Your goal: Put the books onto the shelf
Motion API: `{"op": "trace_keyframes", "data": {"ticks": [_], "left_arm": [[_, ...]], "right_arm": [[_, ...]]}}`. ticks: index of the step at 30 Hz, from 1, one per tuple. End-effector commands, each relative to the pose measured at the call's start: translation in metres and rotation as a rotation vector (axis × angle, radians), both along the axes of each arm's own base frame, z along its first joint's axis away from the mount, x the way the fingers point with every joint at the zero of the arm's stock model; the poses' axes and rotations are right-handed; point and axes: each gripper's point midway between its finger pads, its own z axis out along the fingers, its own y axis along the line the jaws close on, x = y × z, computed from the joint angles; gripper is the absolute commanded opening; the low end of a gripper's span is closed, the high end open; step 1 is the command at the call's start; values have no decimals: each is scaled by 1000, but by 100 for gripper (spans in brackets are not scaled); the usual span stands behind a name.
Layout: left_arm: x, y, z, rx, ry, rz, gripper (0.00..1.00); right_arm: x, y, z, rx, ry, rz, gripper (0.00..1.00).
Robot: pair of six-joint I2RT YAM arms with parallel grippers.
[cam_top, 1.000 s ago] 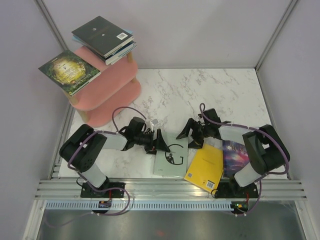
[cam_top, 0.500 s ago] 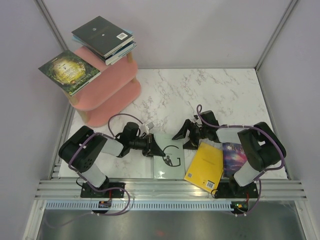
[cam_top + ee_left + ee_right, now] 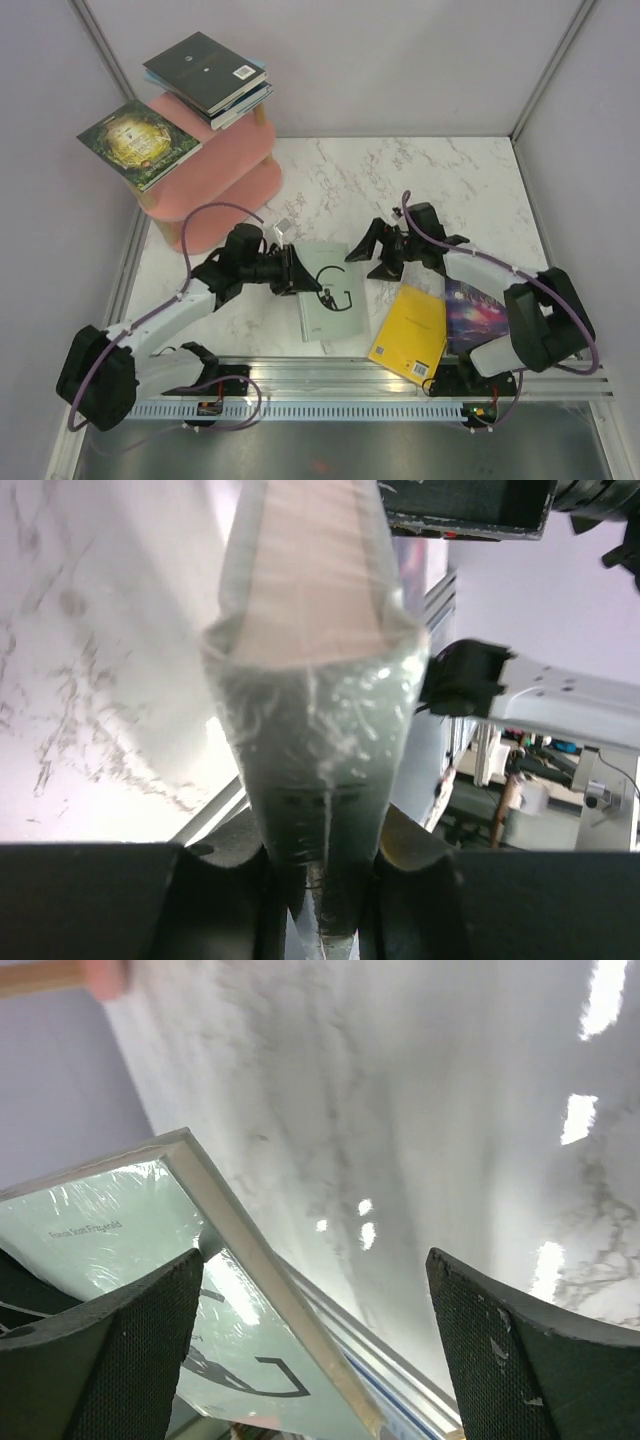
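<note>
My left gripper (image 3: 296,274) is shut on the left edge of the grey-green "G" book (image 3: 336,296), which is held tilted above the table's front. In the left wrist view the book (image 3: 318,730) is pinched upright between both fingers of that gripper (image 3: 320,880). My right gripper (image 3: 384,254) stands open just beside the book's far right corner. The right wrist view shows the book's edge (image 3: 265,1270) crossing between the wide-apart fingers of the right gripper (image 3: 315,1260) without touching them. A yellow book (image 3: 410,335) and a purple galaxy book (image 3: 474,312) lie flat at the front right.
The pink three-tier shelf (image 3: 222,172) stands at the back left. A stack with a black book (image 3: 206,72) sits on its top board, and a dark fantasy book (image 3: 138,142) overhangs a lower one. Grey walls close in the marble table (image 3: 400,180).
The left gripper closed on the G book's left edge, and the arm stretched out, lifting the book off the table and turning it slightly. The right gripper opened a little wider.
</note>
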Motion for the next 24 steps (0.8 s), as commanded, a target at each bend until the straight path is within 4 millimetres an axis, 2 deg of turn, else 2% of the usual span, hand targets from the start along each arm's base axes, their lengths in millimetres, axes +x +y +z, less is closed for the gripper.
{"op": "trace_keyframes", "data": {"ticks": [1,2,3,4,5,6,7,8,9,10,11,12,13,14,15,16,17,20,24], "left_arm": [[14,-8,118,-144,-294,-23,2],[15,-1,136,-112,-307,-1,2],[16,0,164,-147,-367,6,2],[18,1,188,-177,-419,16,2],[22,7,237,-230,-520,43,2],[22,13,262,-257,-577,63,2],[27,27,246,-143,-528,114,2],[22,51,247,-37,-508,139,2],[22,59,263,-31,-537,160,2],[22,68,265,10,-504,178,2],[22,85,309,9,-629,234,2],[23,93,326,21,-667,258,2],[29,99,323,69,-615,270,2],[24,112,368,70,-745,317,2],[24,117,379,89,-761,331,2],[42,120,370,151,-702,346,2],[26,128,411,122,-820,388,2],[29,140,438,113,-882,487,2],[28,159,448,122,-936,623,2]], "right_arm": [[43,4,89,88,-231,-65,96],[49,3,104,110,-253,-87,97],[57,0,117,123,-275,-112,98],[66,-1,140,148,-321,-125,98],[70,-2,149,162,-327,-143,98],[76,-7,156,169,-338,-161,98],[79,-7,165,179,-350,-169,98],[81,-8,168,184,-355,-176,98],[82,-8,170,187,-357,-177,98],[82,-8,168,188,-353,-170,98],[81,-8,166,186,-347,-169,98],[80,-7,163,187,-338,-164,98],[76,-7,156,186,-320,-156,98],[74,-7,153,183,-316,-153,98],[73,-8,151,181,-312,-152,98],[69,-9,145,176,-298,-151,98],[67,-8,143,179,-295,-142,98],[62,-8,139,181,-282,-129,98],[58,-7,139,189,-278,-114,98]]}}
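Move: The left hand already holds the green book off the table. The shelf's top board is its goal, roughly 22 cm ahead, 20 cm to its left and 21 cm above. On that board the black book on the stack lies about 26 cm ahead, 16 left and 30 up, and the forest book some 15 ahead, 28 left and 25 up. From the right hand the top board is about 14 cm ahead, 33 left and 26 above. Left hand swings the still-pinched green book about 45 cm up, then left towards the shelf; right hand rises too. ##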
